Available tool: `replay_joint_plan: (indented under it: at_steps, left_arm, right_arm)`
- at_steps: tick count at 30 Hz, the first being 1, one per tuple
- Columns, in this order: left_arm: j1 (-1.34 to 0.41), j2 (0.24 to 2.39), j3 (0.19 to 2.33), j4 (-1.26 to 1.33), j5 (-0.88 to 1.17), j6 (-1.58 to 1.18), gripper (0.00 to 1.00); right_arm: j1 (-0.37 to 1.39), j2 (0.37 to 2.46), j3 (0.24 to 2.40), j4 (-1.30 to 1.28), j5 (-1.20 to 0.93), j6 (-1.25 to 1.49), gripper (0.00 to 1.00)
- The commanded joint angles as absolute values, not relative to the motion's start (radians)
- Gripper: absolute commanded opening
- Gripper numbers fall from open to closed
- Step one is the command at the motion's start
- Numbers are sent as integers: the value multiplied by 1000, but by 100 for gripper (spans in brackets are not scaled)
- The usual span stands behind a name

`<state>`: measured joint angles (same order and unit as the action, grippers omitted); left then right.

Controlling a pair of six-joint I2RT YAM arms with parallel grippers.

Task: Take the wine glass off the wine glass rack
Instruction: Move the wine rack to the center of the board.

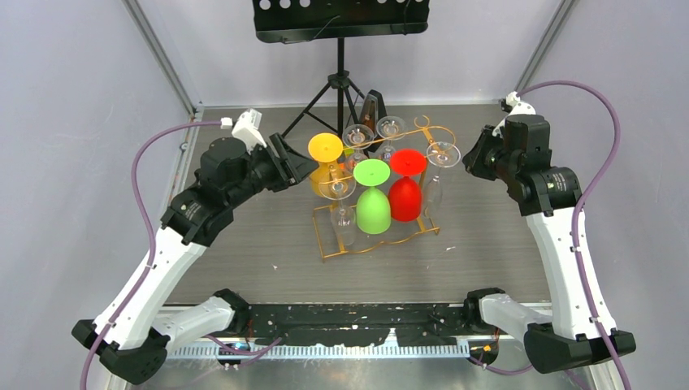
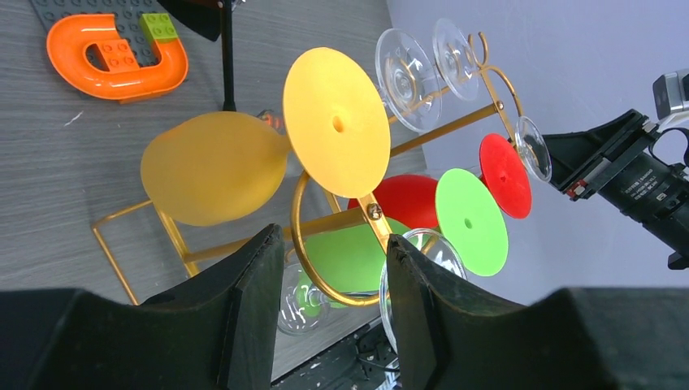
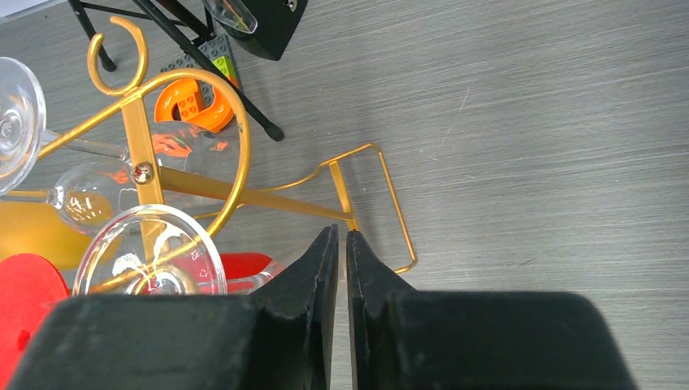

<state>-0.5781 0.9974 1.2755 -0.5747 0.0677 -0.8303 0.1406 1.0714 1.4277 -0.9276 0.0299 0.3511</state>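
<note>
The gold wire wine glass rack (image 1: 428,128) stands mid-table with several wine glasses hanging upside down: a yellow one (image 1: 325,148), a green one (image 1: 373,207), a red one (image 1: 405,197) and clear ones (image 1: 443,153). My left gripper (image 1: 305,165) is at the rack's left end, open, just short of the yellow glass (image 2: 337,122). In the left wrist view its jaws (image 2: 333,237) frame a gold scroll (image 2: 302,244), and a clear glass foot (image 2: 431,260) lies beside one finger; nothing is gripped. My right gripper (image 1: 473,158) hovers at the rack's right end, shut and empty (image 3: 341,234), near a clear glass foot (image 3: 150,252).
A black music stand (image 1: 341,24) on a tripod stands behind the rack. Beside its legs lie an orange U-shaped brick (image 2: 114,57) on a grey plate and a dark wedge-shaped object (image 1: 374,106). Walls close in the back and both sides.
</note>
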Motion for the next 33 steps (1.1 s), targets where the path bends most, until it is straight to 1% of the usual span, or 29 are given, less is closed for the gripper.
replay_joint_plan:
  at_steps: [1,10,11,13,16,19,22,26,28,33]
  left_arm:
    - [-569,976,1316,-558,54,-807,49]
    - [-565,1000,1338,-606,21,-766,50]
    - [-563,1005,1343,-612,15,-757,49]
    - [-562,1015,1350,-616,10,-745,43]
    - [-555,1022,1355,-619,9,-733,42]
    - [-554,1027,1360,-625,-30,-717,35]
    - [-551,1036,1369,-636,-51,-699,21]
    - [-548,1058,1383,-641,-64,-683,10]
    - [-546,1077,1391,-644,-63,-675,0]
    - [-545,1117,1414,-640,-45,-663,0]
  right_arm:
    - [135,1045,1424,-892,46,360,16]
    - [131,1017,1398,-899,57,356,17]
    - [130,1013,1394,-899,58,356,17]
    - [128,1003,1385,-900,58,356,17]
    - [127,985,1378,-906,53,357,17]
    - [128,964,1376,-915,53,357,16]
    - [127,948,1375,-927,51,356,16]
    - [127,919,1382,-945,51,352,17]
    - [128,907,1385,-954,52,350,17]
    - [128,887,1386,-968,56,340,17]
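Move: Just off the left end of the wine rack, the left hand has the rack's middle about 18 cm to its right, 2 cm ahead and some 12 cm below; the yellow glass stands roughly 4 cm ahead and 4 cm right, the near clear glass 5 cm back and 7 cm right. From the right hand the rack's middle lies about 21 cm left and 3 cm ahead, the end clear glass 7 cm left and 1 cm ahead, the red glass 15 cm left and level. Backing off the rack from both ends: the right hand, fingers still almost shut, draws back about 4 cm from beside the end clear glass, rising slightly at the end as its fingers tip up. The left hand eases some 3 cm forward and 2 cm left beside the yellow glass, sinking about 1 cm, rolling its left side up some 10 degrees while its half-open fingers close on nothing. ##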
